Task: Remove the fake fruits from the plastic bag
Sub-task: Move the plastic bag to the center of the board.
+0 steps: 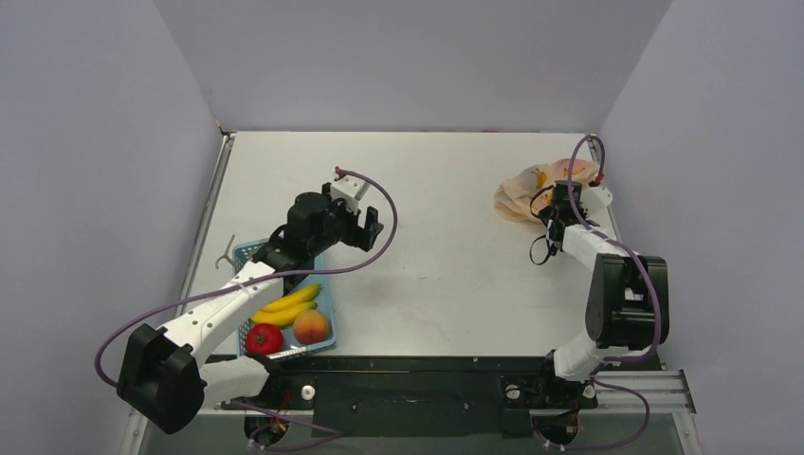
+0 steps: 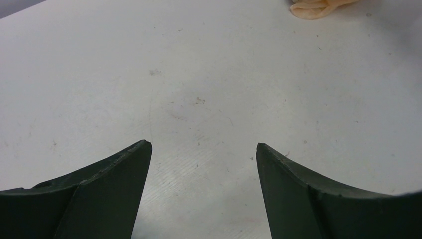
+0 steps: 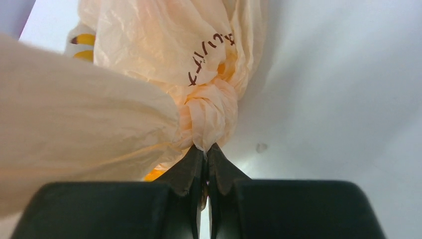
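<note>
The plastic bag (image 1: pixel 523 192), pale peach and crinkly, lies at the far right of the table. My right gripper (image 1: pixel 557 201) is at its near side. In the right wrist view the bag (image 3: pixel 144 55) fills the upper left, and my right gripper (image 3: pixel 206 148) is shut on the film just under its tied knot (image 3: pixel 211 112). The fake fruits are mostly hidden inside; a yellow-orange patch (image 3: pixel 152 175) shows through the film. My left gripper (image 1: pixel 374 230) hangs open over the bare middle of the table (image 2: pixel 204 145), with nothing between its fingers.
A blue mesh basket (image 1: pixel 243 253) stands at the near left under the left arm, holding bananas (image 1: pixel 284 305), a red round fruit (image 1: pixel 264 337) and a peach (image 1: pixel 311 327). A corner of the bag (image 2: pixel 313 7) shows at the top of the left wrist view.
</note>
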You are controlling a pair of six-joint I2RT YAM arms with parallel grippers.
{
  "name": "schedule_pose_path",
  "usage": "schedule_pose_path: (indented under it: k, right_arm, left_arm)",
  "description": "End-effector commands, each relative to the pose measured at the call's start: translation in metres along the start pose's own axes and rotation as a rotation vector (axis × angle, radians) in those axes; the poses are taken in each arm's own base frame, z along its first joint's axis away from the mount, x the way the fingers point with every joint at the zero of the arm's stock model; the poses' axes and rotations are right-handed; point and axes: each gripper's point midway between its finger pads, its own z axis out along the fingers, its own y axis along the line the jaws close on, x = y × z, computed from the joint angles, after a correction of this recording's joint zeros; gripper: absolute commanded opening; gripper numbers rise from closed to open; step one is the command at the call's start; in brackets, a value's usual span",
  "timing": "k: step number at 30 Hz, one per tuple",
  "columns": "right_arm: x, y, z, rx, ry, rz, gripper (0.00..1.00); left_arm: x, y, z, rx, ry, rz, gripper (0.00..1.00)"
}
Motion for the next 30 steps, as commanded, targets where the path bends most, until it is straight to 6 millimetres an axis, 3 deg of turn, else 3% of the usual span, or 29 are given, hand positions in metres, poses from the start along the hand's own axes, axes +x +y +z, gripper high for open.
schedule_pose_path:
  k: [1, 2, 3, 7, 16, 25, 30]
  right_arm:
    - [-0.018, -0.002, -0.044, -0.012, -0.076, -0.077, 0.0]
    - [-0.021, 0.004, -0.057, -0.031, -0.099, -0.091, 0.0]
    - [-0.007, 0.0, -0.064, -0.027, -0.076, -0.134, 0.0]
    - [0.007, -0.004, -0.099, -0.074, -0.097, -0.2, 0.0]
    - [0.023, -0.014, -0.167, -0.2, -0.088, -0.384, 0.0]
    - [0.065, 0.034, -0.248, -0.485, 0.066, -0.542, 0.0]
    - [0.111, 0.058, -0.28, -0.61, 0.199, -0.635, 0.0]
  left_arm:
    - [-0.032, -0.011, -0.003, 0.018, -0.067, 0.059, 0.75]
    - [-0.033, -0.013, -0.003, 0.023, -0.07, 0.055, 0.75]
    - [-0.035, -0.014, -0.004, 0.027, -0.074, 0.054, 0.75]
    - [-0.042, -0.019, -0.007, 0.045, -0.094, 0.041, 0.75]
    - [-0.053, -0.046, -0.02, 0.114, -0.131, -0.002, 0.74]
    - [-0.03, -0.11, -0.017, 0.268, -0.056, 0.059, 0.74]
    - [-0.019, -0.141, -0.013, 0.373, -0.016, 0.03, 0.74]
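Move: By the right hand, shut on the knotted neck of the plastic bag, the bag's body lies about 2 cm ahead, 6 cm left and 3 cm lower. The board's centre, where it is headed, is some 38 cm left, 13 cm back and 6 cm below; the blue basket lies roughly 68 cm left and 28 cm back. From the open left hand, the bag is about 44 cm right, 12 cm ahead and 17 cm lower. Keeping its pinch on the bag's neck, the right hand draws back about 18 cm and rises some 11 cm, swinging as far left towards the board's centre, mostly late, while turning roughly 45 degrees counter-clockwise. The left hand, fingers still open, shifts right and back towards the bag and turns slightly clockwise, mostly near the end. ##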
